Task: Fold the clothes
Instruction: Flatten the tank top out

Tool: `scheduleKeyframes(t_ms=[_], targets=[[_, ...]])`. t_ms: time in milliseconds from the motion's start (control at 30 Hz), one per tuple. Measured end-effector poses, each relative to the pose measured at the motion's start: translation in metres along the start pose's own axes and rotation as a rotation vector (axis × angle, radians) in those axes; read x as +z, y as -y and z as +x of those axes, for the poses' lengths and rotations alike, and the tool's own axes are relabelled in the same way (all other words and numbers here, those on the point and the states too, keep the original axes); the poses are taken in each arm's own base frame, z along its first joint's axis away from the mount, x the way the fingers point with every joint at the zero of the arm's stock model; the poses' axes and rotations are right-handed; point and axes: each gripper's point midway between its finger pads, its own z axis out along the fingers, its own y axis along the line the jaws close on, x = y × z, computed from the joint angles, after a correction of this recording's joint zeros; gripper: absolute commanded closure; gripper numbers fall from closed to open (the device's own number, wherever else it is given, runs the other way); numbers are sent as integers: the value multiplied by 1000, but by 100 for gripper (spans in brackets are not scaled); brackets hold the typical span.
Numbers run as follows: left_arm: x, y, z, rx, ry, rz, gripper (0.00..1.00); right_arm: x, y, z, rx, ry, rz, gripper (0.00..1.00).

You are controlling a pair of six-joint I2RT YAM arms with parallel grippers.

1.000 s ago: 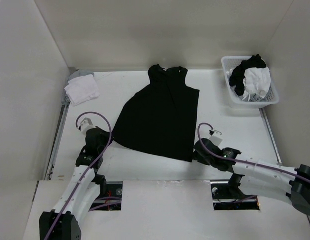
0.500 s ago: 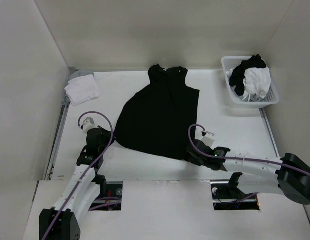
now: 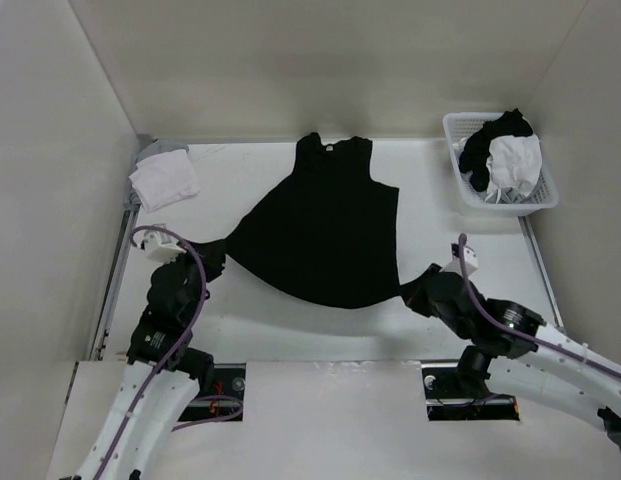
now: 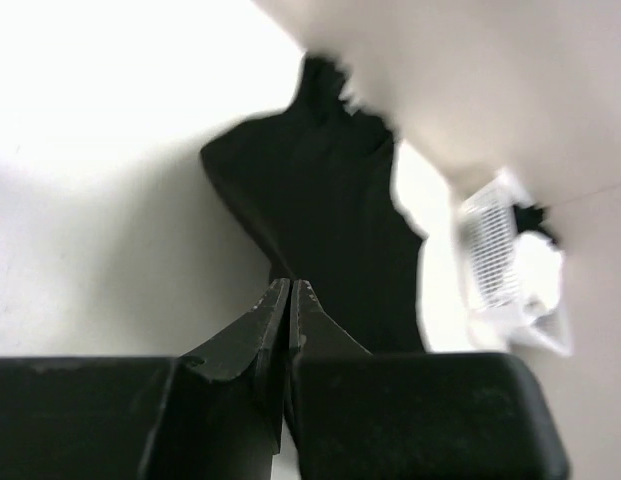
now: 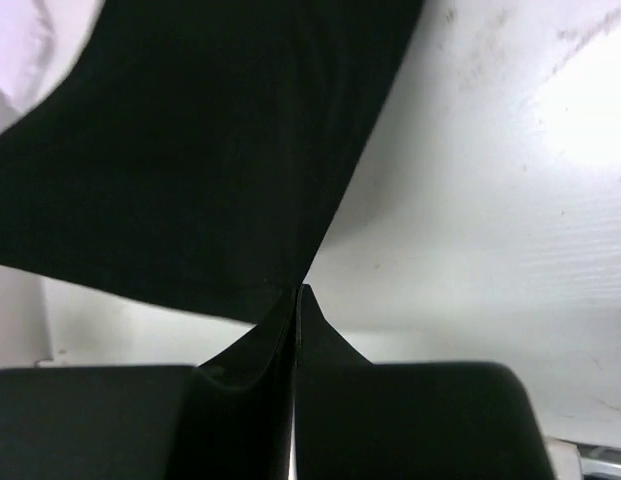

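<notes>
The clothes (image 3: 325, 230), a black sleeveless top, hang with the hem lifted above the white table (image 3: 290, 320) and the neck toward the far wall. The near hem is stretched between both grippers. My left gripper (image 3: 214, 256) is shut on the hem's left corner. My right gripper (image 3: 414, 290) is shut on the hem's right corner. In the left wrist view the shut left gripper (image 4: 290, 284) meets the black cloth (image 4: 320, 190), which runs away toward the wall. In the right wrist view the cloth (image 5: 190, 150) narrows to a point pinched in the shut right gripper (image 5: 299, 290).
A white basket (image 3: 535, 200) holding black and white garments stands at the far right; it also shows blurred in the left wrist view as a basket (image 4: 490, 250). A folded white and grey cloth pile (image 3: 162, 178) lies at the far left. Walls close in the table's far side and both flanks.
The right gripper has shut on the hem's right corner and lifted it. The left arm has risen with its corner, and the hem is now pulled taut.
</notes>
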Motion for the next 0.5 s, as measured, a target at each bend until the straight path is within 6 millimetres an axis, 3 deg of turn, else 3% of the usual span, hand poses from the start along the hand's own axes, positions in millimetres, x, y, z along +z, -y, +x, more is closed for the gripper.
scheduleKeyframes(t_ms=[100, 167, 400, 500], targets=[[-27, 22, -30, -16, 80, 57, 99, -21, -5, -8, -16, 7, -39, 100], [-38, 21, -37, -19, 105, 55, 99, -30, 0, 3, -48, -35, -46, 100], [-66, -23, -21, 2, 67, -74, 99, -55, 12, 61, -151, -232, -69, 100], [-75, -32, -20, 5, 55, -112, 99, -71, 11, 81, -186, -302, -101, 100]])
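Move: Both shut grippers already hold the tank top's hem corners, some 14 cm above the table. From the left gripper the tank top's middle lies about 10 cm ahead, 20 cm right and 11 cm lower; the folded white cloth is some 22 cm ahead and 17 cm left. From the right gripper that middle is about 19 cm ahead and 18 cm left; the table's near edge is about 11 cm straight back and the laundry basket roughly 35 cm ahead, 24 cm right. Keep both hem corners pinched and draw the tank top back towards the bases: the right gripper about 10 cm, to around the table's near edge, turning nearly 20 degrees counter-clockwise. Bring the left gripper back some 7 cm and out to the left about 4 cm. Let both rise a little first, the left more, then sink again, still well above the table. ##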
